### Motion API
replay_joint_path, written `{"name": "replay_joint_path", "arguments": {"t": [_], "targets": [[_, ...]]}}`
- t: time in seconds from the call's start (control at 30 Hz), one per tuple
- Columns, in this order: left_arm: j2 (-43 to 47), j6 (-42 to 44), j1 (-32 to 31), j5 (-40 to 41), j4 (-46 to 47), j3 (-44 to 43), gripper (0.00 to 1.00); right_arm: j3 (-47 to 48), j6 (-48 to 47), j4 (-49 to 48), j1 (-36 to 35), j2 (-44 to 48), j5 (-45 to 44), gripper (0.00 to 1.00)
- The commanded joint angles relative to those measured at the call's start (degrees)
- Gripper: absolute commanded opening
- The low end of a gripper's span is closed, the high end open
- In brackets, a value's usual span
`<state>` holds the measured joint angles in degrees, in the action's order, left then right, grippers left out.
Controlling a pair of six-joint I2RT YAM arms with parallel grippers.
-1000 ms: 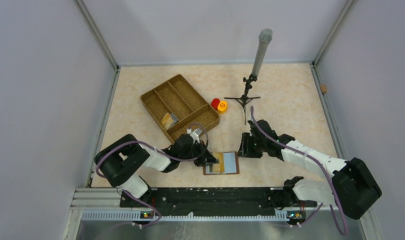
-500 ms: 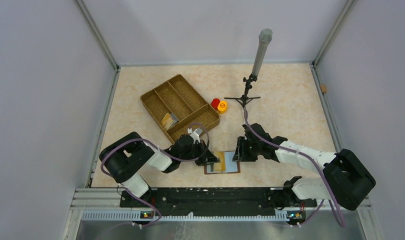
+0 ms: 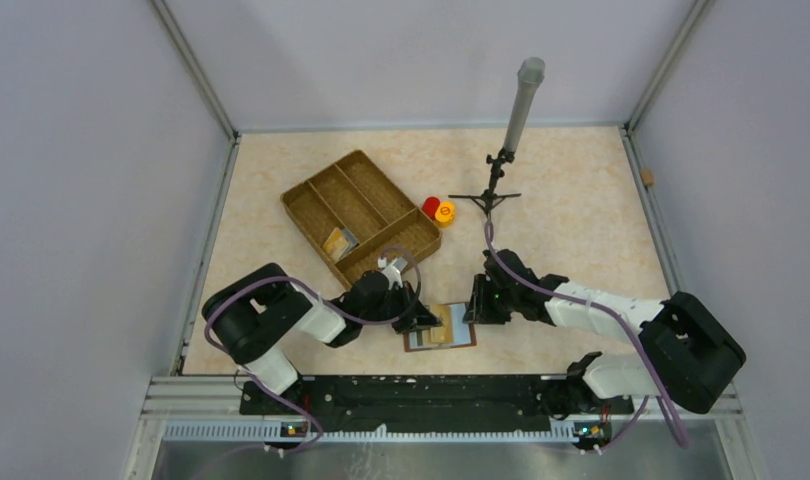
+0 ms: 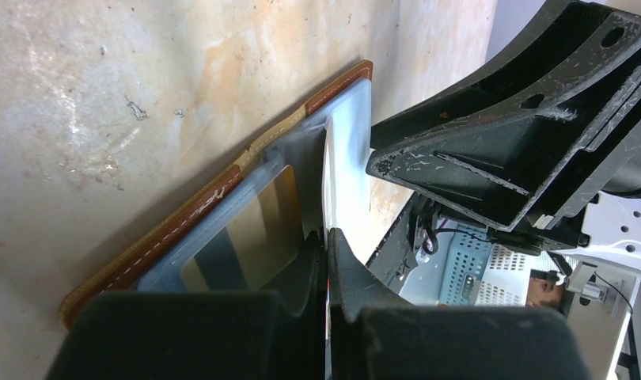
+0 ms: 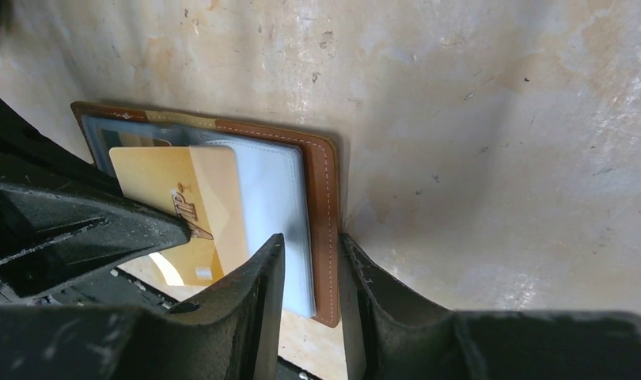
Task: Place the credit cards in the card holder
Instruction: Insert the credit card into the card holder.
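The card holder [image 3: 457, 331] is a brown wallet lying open on the table between the two arms. Its pale blue-grey sleeve [image 5: 274, 206] and brown stitched edge [image 5: 324, 190] face up. A gold credit card [image 5: 163, 178] lies across the left half of it, and my left gripper [image 4: 327, 233] is shut on that card's edge, over the wallet [image 4: 222, 194]. My right gripper [image 5: 311, 241] stands narrowly open over the wallet's right edge, one finger above the sleeve and the other on the table outside the brown border. Two more credit cards [image 3: 337, 240] lie in the wicker tray.
The divided wicker tray [image 3: 366, 185] sits behind the left arm. Red [image 3: 430, 205] and orange [image 3: 445, 212] caps lie beside it. A small black tripod carrying a grey tube [image 3: 494, 192] stands behind the right arm. Grey walls close in the tabletop.
My right gripper has moved left to the wallet's right edge and its jaws have narrowed. The wallet has shifted slightly left. The left gripper has stayed shut on the gold card.
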<state>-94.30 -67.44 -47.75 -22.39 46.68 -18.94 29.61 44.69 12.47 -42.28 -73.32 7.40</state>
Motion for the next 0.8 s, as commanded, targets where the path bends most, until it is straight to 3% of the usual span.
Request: {"name": "replay_joint_path", "arguments": {"t": [0.0, 0.1, 0.23, 0.5, 0.77], "targets": [[-1.6, -1.19, -0.85, -1.02, -1.96, 1.02, 0.0, -1.0, 1.05, -0.17, -0.96, -1.23, -2.29, 0.3], [-1.05, -1.46, -0.95, -0.79, -4.1, 0.89, 0.0, -0.58, 1.02, 0.77, -0.92, -1.14, -3.39, 0.3], [0.45, -0.23, -0.95, 0.31, -9.68, -0.56, 0.18, -0.52, 1.02, 1.03, -0.96, -0.95, -3.7, 0.3], [5.9, 5.64, -1.12, 4.01, -26.04, -5.59, 0.45, -0.58, 0.66, 0.98, -0.96, -1.03, -3.96, 0.29], [10.7, 10.45, -2.05, 8.82, -39.56, -11.16, 0.61, -0.66, 0.56, 1.11, -1.0, -0.56, -4.26, 0.29]]}}
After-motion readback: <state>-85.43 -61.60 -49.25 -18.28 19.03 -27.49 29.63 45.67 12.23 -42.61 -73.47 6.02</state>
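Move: Just below the left fingers, which are shut on its left part, the credit card has its middle about 1 cm back and 1 cm right. The card holder beneath is centred 1 cm back, 1 cm right and 2 cm lower. The brown tray is some 22 cm ahead and 16 cm left, the yellow pot about 24 cm ahead and 2 cm right, both slightly lower. From the right hand, the card lies roughly 7 cm left, 2 cm back and 1 cm lower. Opening to a little over half, the left fingers let go of the credit card over the holder. The hand hardly travels: it dips about half a centimetre, then lifts roughly 1 cm, easing slightly left at the end while it rolls about 10 degrees, left side rising. The right hand stays low beside the holder's right border, fingers partly open. ##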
